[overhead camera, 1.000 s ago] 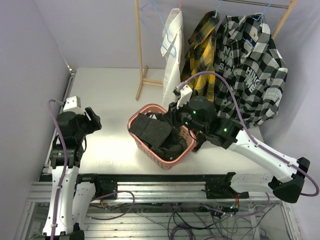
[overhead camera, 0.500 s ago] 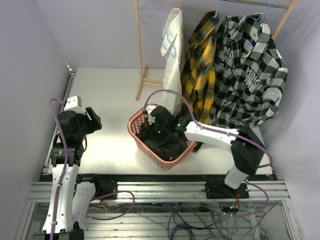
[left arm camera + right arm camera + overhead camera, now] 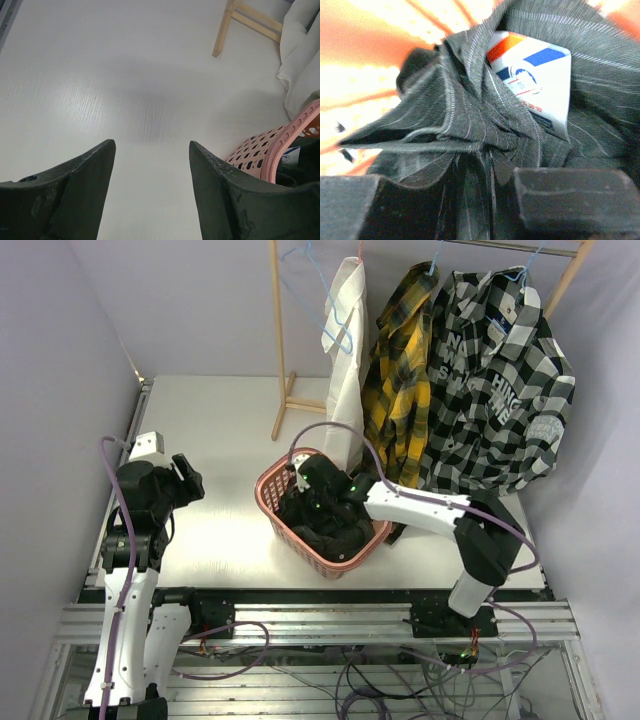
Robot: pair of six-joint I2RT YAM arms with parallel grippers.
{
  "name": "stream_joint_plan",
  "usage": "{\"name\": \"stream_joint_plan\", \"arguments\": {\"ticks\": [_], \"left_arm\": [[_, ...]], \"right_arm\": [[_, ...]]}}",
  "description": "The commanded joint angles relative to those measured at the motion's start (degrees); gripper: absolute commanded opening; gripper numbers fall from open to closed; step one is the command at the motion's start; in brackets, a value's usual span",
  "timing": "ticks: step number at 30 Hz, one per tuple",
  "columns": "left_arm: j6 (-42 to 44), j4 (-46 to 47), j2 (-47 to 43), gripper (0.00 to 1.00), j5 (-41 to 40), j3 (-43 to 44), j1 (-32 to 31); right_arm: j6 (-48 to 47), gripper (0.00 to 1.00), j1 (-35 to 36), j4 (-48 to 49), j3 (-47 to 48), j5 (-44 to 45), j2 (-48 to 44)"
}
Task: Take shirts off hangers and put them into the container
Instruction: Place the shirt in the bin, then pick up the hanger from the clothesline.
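Observation:
The dark pinstriped shirt lies bunched in the salmon-pink container. My right gripper reaches down into it, shut on a fold of that shirt; the cloth fills the narrow gap at the gripper, beside a white label. The white shirt, the yellow plaid shirt and the checked shirt hang on the rack. An empty light blue hanger hangs at the rack's left. My left gripper is open over bare table.
The wooden rack's left pole and its foot stand behind the basket. The basket's perforated side and the white shirt's hem show at the right of the left wrist view. Purple walls close in on both sides.
My right arm swung from the basket's right side leftward and down into the basket with the pinstriped shirt, which is now bunched lower inside. The left arm has not moved.

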Motion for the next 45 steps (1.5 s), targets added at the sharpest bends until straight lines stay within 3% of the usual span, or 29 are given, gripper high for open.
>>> {"name": "stream_joint_plan", "arguments": {"ticks": [1,7,13,15,18,21,23,27,30,45], "left_arm": [[-0.1,1.9,-0.3,0.72,0.9,-0.5,-0.4],[-0.1,2.0,-0.5,0.72,1.1,-0.5,-0.4],[0.0,2.1,-0.5,0.72,1.5,-0.6,-0.5],[0.0,2.1,-0.4,0.72,1.4,-0.6,-0.5],[-0.1,2.2,-0.2,0.72,1.5,-0.6,-0.6],[-0.1,2.1,-0.1,0.72,1.4,-0.6,-0.6],[-0.1,2.1,0.0,0.72,1.3,-0.5,-0.7],[-0.1,1.8,0.3,0.72,1.4,-0.4,-0.8],[-0.1,1.9,0.3,0.72,1.4,-0.5,-0.9],[0.0,2.1,-0.1,0.71,1.7,-0.5,-0.9]], "right_arm": [[-2.0,0.22,-0.1,-3.9,7.3,4.4,-7.4],[-3.5,0.32,-0.1,-8.8,18.9,11.2,-15.2],[-6.6,0.54,-2.3,-4.5,28.7,30.1,-20.1],[-8.6,0.56,-5.7,-5.4,35.4,27.7,-17.2],[-12.2,0.58,-8.5,-11.8,52.9,26.8,-7.9],[-12.0,0.59,-13.4,-19.6,73.8,24.2,3.2],[-10.3,0.61,-17.3,-19.8,80.9,21.1,7.1],[-5.6,0.60,-25.1,-12.2,75.6,12.5,6.2],[-3.8,0.59,-28.2,-11.7,74.8,8.1,7.0],[-0.6,0.55,-29.6,-10.4,68.7,-0.4,8.7]]}}
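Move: The white shirt, on its hanger, has its middle about 27 cm ahead of the right hand, 9 cm to its right and some 26 cm higher. The empty blue hanger hangs roughly 33 cm ahead, 4 cm right and 45 cm up; the yellow plaid shirt is about 27 cm ahead, 20 cm right. The bin's middle is about 3 cm back and 5 cm right. From the left hand the white shirt is some 24 cm ahead, 32 cm right and 10 cm higher. Up and out of the bin, quickly, the right hand comes free of the dark striped shirt, then swings forward over the rim and to the right towards the upper part of the hanging white shirt, ending some 42 cm higher and 25 cm farther out after sinking a little from its peak. The wrist tips up until the fingers point level, forward and somewhat left; the nearly shut fingers open past half. ##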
